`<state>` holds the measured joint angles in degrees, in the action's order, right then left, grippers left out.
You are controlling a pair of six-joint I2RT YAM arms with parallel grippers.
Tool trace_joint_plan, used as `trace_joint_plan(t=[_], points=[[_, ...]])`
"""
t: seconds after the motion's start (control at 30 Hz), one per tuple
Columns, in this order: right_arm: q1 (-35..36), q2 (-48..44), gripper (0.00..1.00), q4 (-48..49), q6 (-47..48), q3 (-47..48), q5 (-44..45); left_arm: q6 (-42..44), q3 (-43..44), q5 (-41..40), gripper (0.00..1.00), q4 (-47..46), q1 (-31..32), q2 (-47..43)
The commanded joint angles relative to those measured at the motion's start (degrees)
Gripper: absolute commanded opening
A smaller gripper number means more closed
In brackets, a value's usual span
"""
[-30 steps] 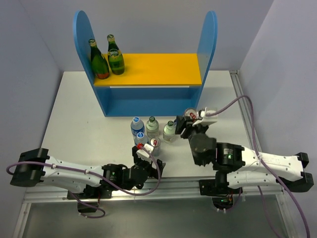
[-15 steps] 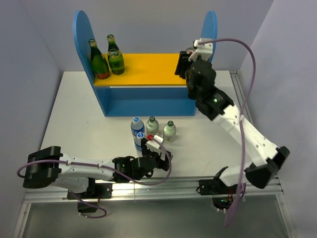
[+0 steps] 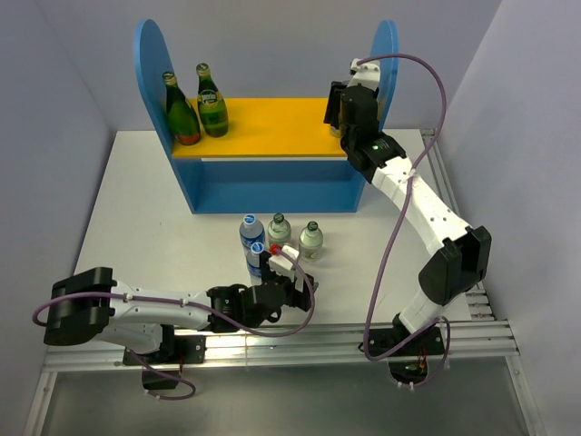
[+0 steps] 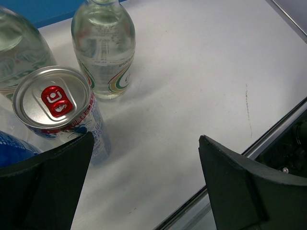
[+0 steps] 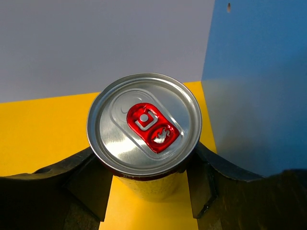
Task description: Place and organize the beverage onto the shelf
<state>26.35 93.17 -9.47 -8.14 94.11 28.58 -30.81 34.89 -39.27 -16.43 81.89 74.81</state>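
Note:
The shelf (image 3: 272,127) stands at the back, with blue round-topped side panels and a yellow board. My right gripper (image 3: 340,109) is shut on a silver can with a red tab (image 5: 144,124) at the board's right end, beside the blue side panel (image 5: 259,81). In the right wrist view that gripper (image 5: 146,181) has a finger pressed on each side of the can; whether the can touches the board does not show. My left gripper (image 4: 146,139) is open and low over the table, with another red-tabbed can (image 4: 53,103) just left of its left finger (image 4: 48,187).
Two green bottles (image 3: 182,113) (image 3: 211,104) stand at the board's left end. Clear bottles (image 3: 280,232) (image 3: 311,238) and blue-capped ones (image 3: 251,229) cluster on the white table (image 3: 136,209) in front of the shelf. The table's metal front rail (image 4: 268,139) runs close to the left gripper.
The right arm has lifted its can off the table and stretched to the right end of the shelf's board. The left gripper has shifted a little right, toward the bottle cluster.

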Motion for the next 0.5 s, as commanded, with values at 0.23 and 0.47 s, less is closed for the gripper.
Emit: trace_joint_plan(t=[0.23, 0.47], points=[[-0.4, -1.5, 0.90, 1.2, -2.4, -0.7, 0.5, 0.3, 1.9, 0.6, 0.98, -3.1, -0.9, 3.0], [-0.4, -4.4, 1.00, 2.5, -3.7, -5.9, 0.3, -0.2, 1.8, -1.6, 0.98, -4.0, -1.3, 5.7]])
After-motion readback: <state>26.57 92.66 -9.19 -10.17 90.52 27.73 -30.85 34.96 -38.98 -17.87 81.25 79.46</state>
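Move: The right hand already has a can between its fingers at the yellow shelf's right end, the can's middle about 2 cm below the hand point; the blue side panel stands level with it, some 7 cm to the right. From the left hand, the remaining can is roughly 5 cm ahead, 3 cm left and 4 cm lower, the front blue bottle about 5 ahead and 10 left, and the right clear bottle about 12 ahead and 5 right. The right hand holds its place over the shelf's right end, then opens its fingers from their grip on the can to fully wide, letting go of it, and sinks about 2.5 cm alongside the can with the fingers still pointing forward. Meanwhile the left hand, fingers kept wide open and pointing forward and to the right, goes almost straight down by some 2.5 cm beside the remaining can on the table, without closing on it. ##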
